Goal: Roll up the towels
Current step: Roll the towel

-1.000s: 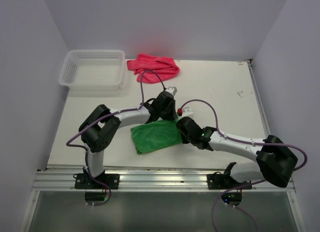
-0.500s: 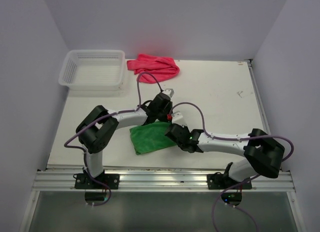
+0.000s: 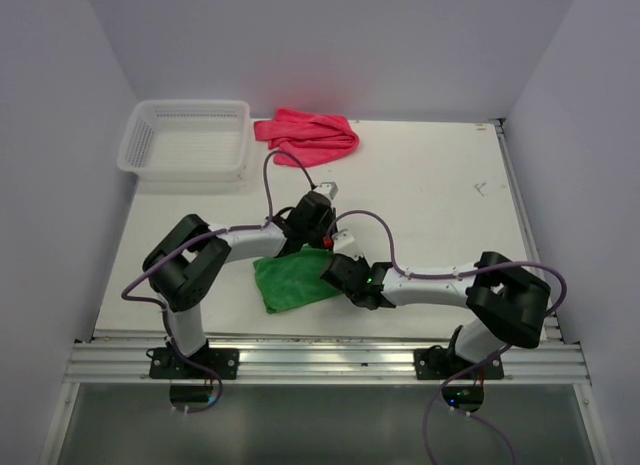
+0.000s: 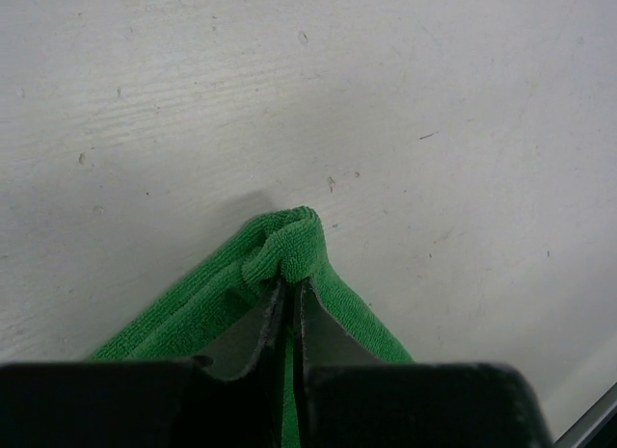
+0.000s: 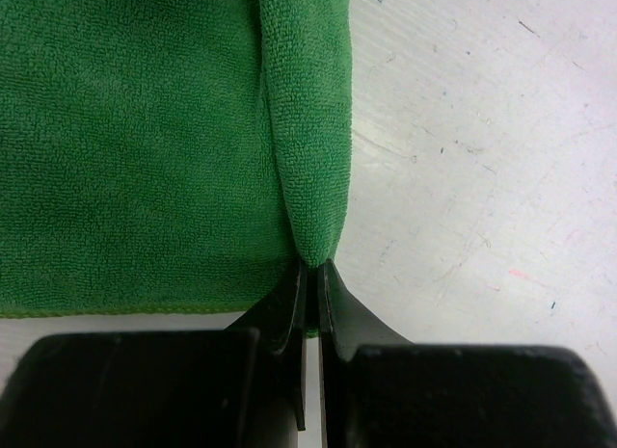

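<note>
The green towel [image 3: 288, 280] lies folded on the white table near the front, between the two arms. My left gripper [image 4: 289, 282] is shut on a bunched corner of the green towel [image 4: 280, 246] at its far edge. My right gripper [image 5: 310, 267] is shut on the folded right edge of the green towel [image 5: 135, 149], which rises as a ridge from the jaws. In the top view the left gripper [image 3: 312, 243] and right gripper [image 3: 335, 270] sit close together at the towel's right side. The pink-red towel [image 3: 308, 134] lies crumpled at the back of the table.
A white mesh basket [image 3: 187, 137] stands at the back left corner of the table [image 3: 440, 205]. Purple cables loop over both arms. Walls close in the table on the left, right and back; a metal rail runs along the front edge.
Both grippers have moved left and toward the front with the towel's right edge, folding it over. The green towel now looks narrower. The right arm has stretched further left.
</note>
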Controlling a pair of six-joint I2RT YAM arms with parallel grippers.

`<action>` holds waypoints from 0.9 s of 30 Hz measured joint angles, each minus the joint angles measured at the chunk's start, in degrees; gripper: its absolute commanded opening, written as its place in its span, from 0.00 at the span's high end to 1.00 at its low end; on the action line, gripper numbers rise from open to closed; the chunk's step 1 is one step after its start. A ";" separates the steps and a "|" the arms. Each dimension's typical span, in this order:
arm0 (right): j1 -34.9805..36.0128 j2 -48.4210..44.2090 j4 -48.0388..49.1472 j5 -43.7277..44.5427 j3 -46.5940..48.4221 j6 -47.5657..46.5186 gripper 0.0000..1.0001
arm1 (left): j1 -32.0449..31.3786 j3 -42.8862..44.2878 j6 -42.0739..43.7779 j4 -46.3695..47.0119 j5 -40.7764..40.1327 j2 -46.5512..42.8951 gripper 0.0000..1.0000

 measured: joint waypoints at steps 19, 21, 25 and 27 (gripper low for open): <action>0.33 -13.73 2.47 -13.57 -2.91 0.26 0.64 | 1.62 -6.82 -0.76 8.24 -1.99 -1.70 1.00; 0.04 -16.46 2.51 -14.25 -3.50 0.81 0.63 | 1.66 -7.32 -0.81 9.22 -2.01 -1.70 1.00; -2.89 -20.61 3.02 -16.31 -5.55 2.32 0.59 | 1.66 -8.44 -1.09 11.06 -2.03 -1.81 1.00; -6.16 -22.21 3.56 -18.49 -6.84 3.34 0.57 | 1.66 -9.01 -1.20 11.93 -2.03 -1.90 1.00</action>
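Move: Both hands already pinch the rolled right edge of the green towel, the left at its far corner, the right at its near one. The towel's middle lies about 11 cm left of and 4 cm ahead of the right fingers, a centimetre or so lower; the left gripper is roughly 12 cm ahead and 5 cm left of them. From the left hand that middle is some 7 cm left, 8 cm back and 3 cm lower, with the red towel about 27 cm ahead and 5 cm left. Keep the left gripper shut on the far corner and ease it about 2 cm left and slightly down. Draw the right gripper a little left with its corner, then open it to let go, pull it back about 3 cm and left, and lift it some 6 cm clear of the near corner, rolling its left side up about 25 degrees; finish by swinging slightly right and forward. ##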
